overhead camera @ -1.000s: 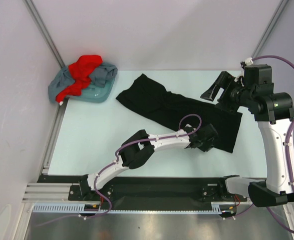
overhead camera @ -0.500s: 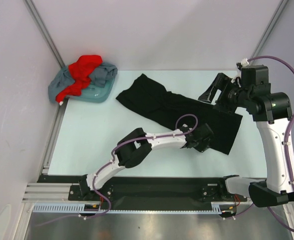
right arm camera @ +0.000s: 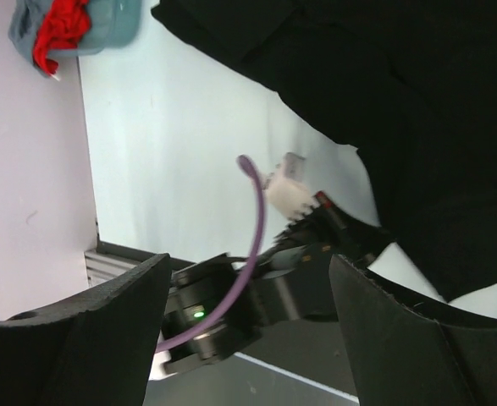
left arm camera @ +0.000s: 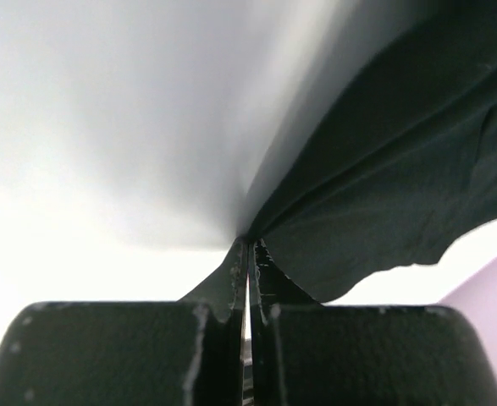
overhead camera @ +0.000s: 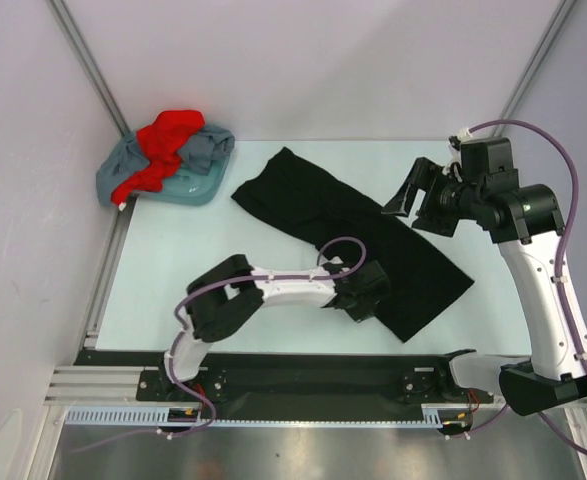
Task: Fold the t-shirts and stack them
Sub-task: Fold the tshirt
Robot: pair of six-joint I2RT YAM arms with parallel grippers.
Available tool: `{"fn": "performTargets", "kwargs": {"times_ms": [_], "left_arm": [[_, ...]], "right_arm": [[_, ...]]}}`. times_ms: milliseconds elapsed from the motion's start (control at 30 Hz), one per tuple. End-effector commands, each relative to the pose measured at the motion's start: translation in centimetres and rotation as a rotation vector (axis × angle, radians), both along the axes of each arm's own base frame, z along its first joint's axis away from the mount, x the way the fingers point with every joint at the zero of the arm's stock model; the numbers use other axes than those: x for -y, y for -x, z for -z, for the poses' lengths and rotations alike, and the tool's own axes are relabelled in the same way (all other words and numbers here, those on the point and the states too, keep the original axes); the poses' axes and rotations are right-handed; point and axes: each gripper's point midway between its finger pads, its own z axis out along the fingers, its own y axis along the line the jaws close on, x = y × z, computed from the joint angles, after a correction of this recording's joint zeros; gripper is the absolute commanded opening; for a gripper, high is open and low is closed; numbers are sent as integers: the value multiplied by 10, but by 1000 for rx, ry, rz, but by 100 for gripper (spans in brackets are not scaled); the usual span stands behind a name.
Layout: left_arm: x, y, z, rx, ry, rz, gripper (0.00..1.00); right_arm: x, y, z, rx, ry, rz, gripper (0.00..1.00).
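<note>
The black t-shirt (overhead camera: 373,225) lies in a long diagonal band across the table's middle. My left gripper (overhead camera: 369,302) is low at its near edge and shut on a pinch of the black cloth (left arm camera: 250,247); the black t-shirt (left arm camera: 400,161) spreads away to the right in the left wrist view. My right gripper (overhead camera: 403,195) hovers open above the shirt's far right side, its jaws wide apart (right arm camera: 248,271) with nothing between them. The black t-shirt (right arm camera: 392,101) fills the right wrist view's upper right. A red t-shirt (overhead camera: 168,135) lies crumpled on a grey-blue t-shirt (overhead camera: 201,158) in the far left corner.
Walls with metal rails (overhead camera: 93,70) close in the far and left sides. A black base rail (overhead camera: 313,375) runs along the near edge. The left arm's purple cable (overhead camera: 343,245) loops above the black shirt. The left arm's wrist (right arm camera: 316,245) shows under my right gripper.
My left gripper has shut on the black shirt's near edge and pulled it left and nearer, swinging the shirt's right end nearer. My right gripper has shifted left over the shirt.
</note>
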Motion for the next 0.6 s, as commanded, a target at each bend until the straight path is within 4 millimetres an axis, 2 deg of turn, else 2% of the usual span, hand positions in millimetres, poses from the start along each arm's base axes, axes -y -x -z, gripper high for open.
{"fn": "performTargets", "kwargs": {"times_ms": [0, 33, 67, 133, 167, 200, 233, 267, 300, 367, 433, 467, 533, 567], "left_arm": [[-63, 25, 2, 18, -138, 103, 0], [-76, 31, 4, 20, -156, 117, 0], [-99, 41, 4, 12, -173, 124, 0], [-123, 55, 6, 0, -188, 120, 0], [-144, 64, 6, -6, -192, 120, 0], [-155, 70, 7, -11, -199, 119, 0], [-174, 78, 13, -20, -223, 121, 0], [-180, 81, 12, -16, -220, 124, 0], [-182, 82, 0, 3, -184, 124, 0], [-196, 86, -2, 15, -197, 153, 0], [-197, 84, -17, 72, -175, 214, 2], [-196, 82, -25, 101, -168, 240, 5], [-199, 76, -43, 186, -166, 310, 20], [-197, 72, -53, 221, -158, 329, 27]], "right_arm": [[-10, 1, 0, 21, -15, -57, 81], [-13, 2, 2, 16, -17, -70, 81], [-15, 2, 2, 16, -21, -78, 81], [-20, 1, 6, 1, -26, -93, 81], [-24, 1, 8, -3, -24, -104, 81], [-25, 0, 9, -10, -24, -108, 81], [-28, -3, 14, -23, -22, -112, 81], [-33, -2, 16, -27, -21, -127, 81], [-36, -3, 18, -30, -22, -134, 81], [-47, -9, 29, -32, -28, -162, 81], [-53, -16, 40, -34, -27, -171, 81], [-58, -26, 51, -34, -27, -174, 81], [-64, -46, 57, 9, -22, -176, 81], [-67, -58, 71, -5, -4, -178, 81]]}}
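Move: The t-shirt's near-left edge is already pinched in the closed left fingers just above the table. The spot for it at the near table edge lies about 20 cm left and 9 cm back of that hand. From the left hand, the t-shirt's middle is about 22 cm ahead and 3 cm left, and its hem's near corner about 7 cm back and 9 cm right. From the right hand, open and empty, the t-shirt's middle is some 16 cm ahead, 9 cm left and 33 cm below. The pinched t-shirt edge is dragged quickly, low over the table, by the left hand: about 20 cm left and 8 cm back to the near table edge. There the fingers part and the hand starts to rise, about 2 cm. Meanwhile the high, open right hand sinks about 6 cm and drifts 5 cm left over the t-shirt, touching nothing. ##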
